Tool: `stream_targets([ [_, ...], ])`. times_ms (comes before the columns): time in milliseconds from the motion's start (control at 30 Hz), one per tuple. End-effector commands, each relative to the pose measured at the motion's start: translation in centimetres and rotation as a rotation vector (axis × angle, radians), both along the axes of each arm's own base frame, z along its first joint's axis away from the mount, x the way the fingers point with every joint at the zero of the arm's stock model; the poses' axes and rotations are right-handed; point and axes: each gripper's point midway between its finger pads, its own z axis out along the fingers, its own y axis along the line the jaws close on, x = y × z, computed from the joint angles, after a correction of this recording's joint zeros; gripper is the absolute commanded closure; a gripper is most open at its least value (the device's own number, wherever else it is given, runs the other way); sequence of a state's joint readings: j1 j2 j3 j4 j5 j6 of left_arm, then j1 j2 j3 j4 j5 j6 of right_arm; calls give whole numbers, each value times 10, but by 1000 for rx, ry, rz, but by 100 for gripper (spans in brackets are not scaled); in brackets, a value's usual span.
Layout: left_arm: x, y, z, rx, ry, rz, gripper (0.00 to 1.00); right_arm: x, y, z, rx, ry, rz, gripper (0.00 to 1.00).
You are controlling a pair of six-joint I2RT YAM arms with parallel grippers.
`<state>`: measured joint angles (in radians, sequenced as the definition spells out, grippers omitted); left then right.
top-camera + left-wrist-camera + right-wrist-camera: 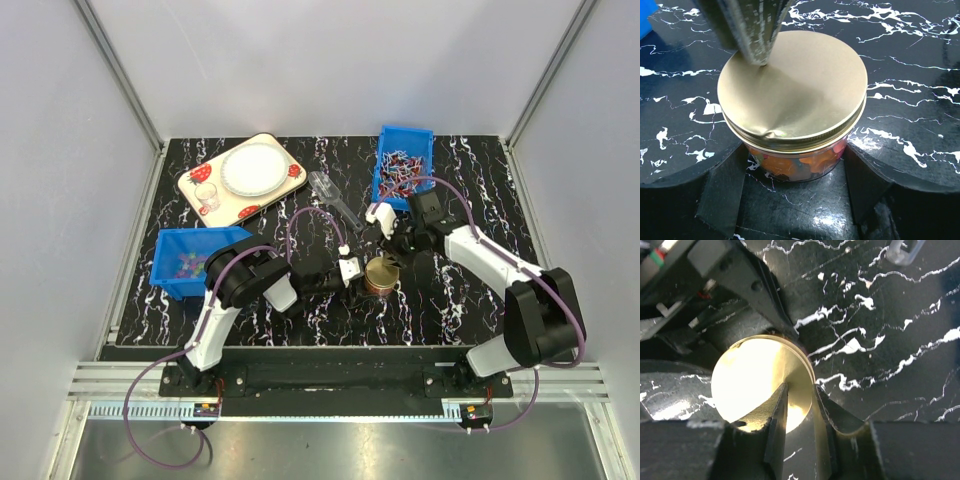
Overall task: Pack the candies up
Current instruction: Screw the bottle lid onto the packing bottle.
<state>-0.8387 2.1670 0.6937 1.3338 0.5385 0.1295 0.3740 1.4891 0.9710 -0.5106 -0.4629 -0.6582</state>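
Note:
A small glass jar point(380, 277) with a gold lid point(792, 90) stands on the black marbled table. Through its glass wall show orange, pink and other coloured candies point(805, 162). My left gripper point(796, 175) has a finger pressed against each side of the jar. My right gripper point(801, 387) hangs over the right part of the lid point(760, 377). Its jaws stand a narrow slit apart with nothing between them, and one fingertip point(760, 61) touches the lid. More candies point(190, 265) lie in the left blue bin point(172, 285).
A second blue bin point(385, 150) at the back right holds longer wrapped sweets. A strawberry-patterned tray point(190, 190) with a white plate point(252, 168) sits at the back left. A clear plastic scoop point(330, 192) lies between them, behind the jar.

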Motion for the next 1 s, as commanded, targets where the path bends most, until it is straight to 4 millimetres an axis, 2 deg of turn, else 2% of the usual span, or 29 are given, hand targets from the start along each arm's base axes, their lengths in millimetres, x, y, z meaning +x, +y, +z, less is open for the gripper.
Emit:
stream_targets([
  [0, 16, -2, 18, -64, -72, 43, 41, -40, -21, -23, -92, 107, -8, 69],
  [233, 17, -1, 18, -62, -76, 46, 41, -59, -31, -21, -102, 126, -21, 70],
  [333, 17, -1, 18, -62, -75, 46, 41, -66, -31, -11, -88, 115, -22, 69],
  [400, 17, -1, 18, -62, -75, 48, 41, -61, -30, -3, -76, 90, -29, 68],
  [500, 17, -1, 17, -61, -74, 46, 41, -46, -23, 19, -45, 31, -40, 56],
  [533, 17, -1, 18, -62, -75, 46, 41, -42, -20, 24, -31, 16, -40, 47],
  [567, 17, -1, 18, -62, -76, 46, 41, -35, -16, 34, -16, -8, -39, 43],
  [600, 17, -1, 17, -61, -75, 44, 41, -30, -14, 37, -5, -26, -41, 41],
  [800, 17, -1, 18, -62, -76, 46, 41, -4, 2, 49, 14, -91, -23, 41],
  [900, 17, -1, 18, -63, -79, 47, 41, 0, 9, 44, 0, -96, -16, 41],
  [967, 17, -1, 17, -61, -74, 49, 41, -4, 11, 31, -26, -78, -10, 42],
])
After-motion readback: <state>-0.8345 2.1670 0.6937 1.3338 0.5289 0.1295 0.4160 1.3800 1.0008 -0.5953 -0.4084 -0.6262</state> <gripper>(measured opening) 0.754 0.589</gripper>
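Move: The bottle lid's middle is roughly 2 cm back, 2 cm left and 1 cm below the right hand, whose tips are at its far right part. The transparent scoop lies some 14 cm ahead and 14 cm left of that hand; the blue candy bin is about 21 cm ahead and 1 cm right; both are around 7 cm lower. The left gripper still holds the packing bottle, with the lid's middle about 2 cm to its right, 1 cm ahead and 4 cm up. Keep the left gripper holding the bottle still. Sweep the right fingertips level about 5 cm back and half as far right, past the lid's right side in the tightening direction, then open the fingers and lift them clear some 3.5 cm while swinging forward and left to come back over the lid, open. ##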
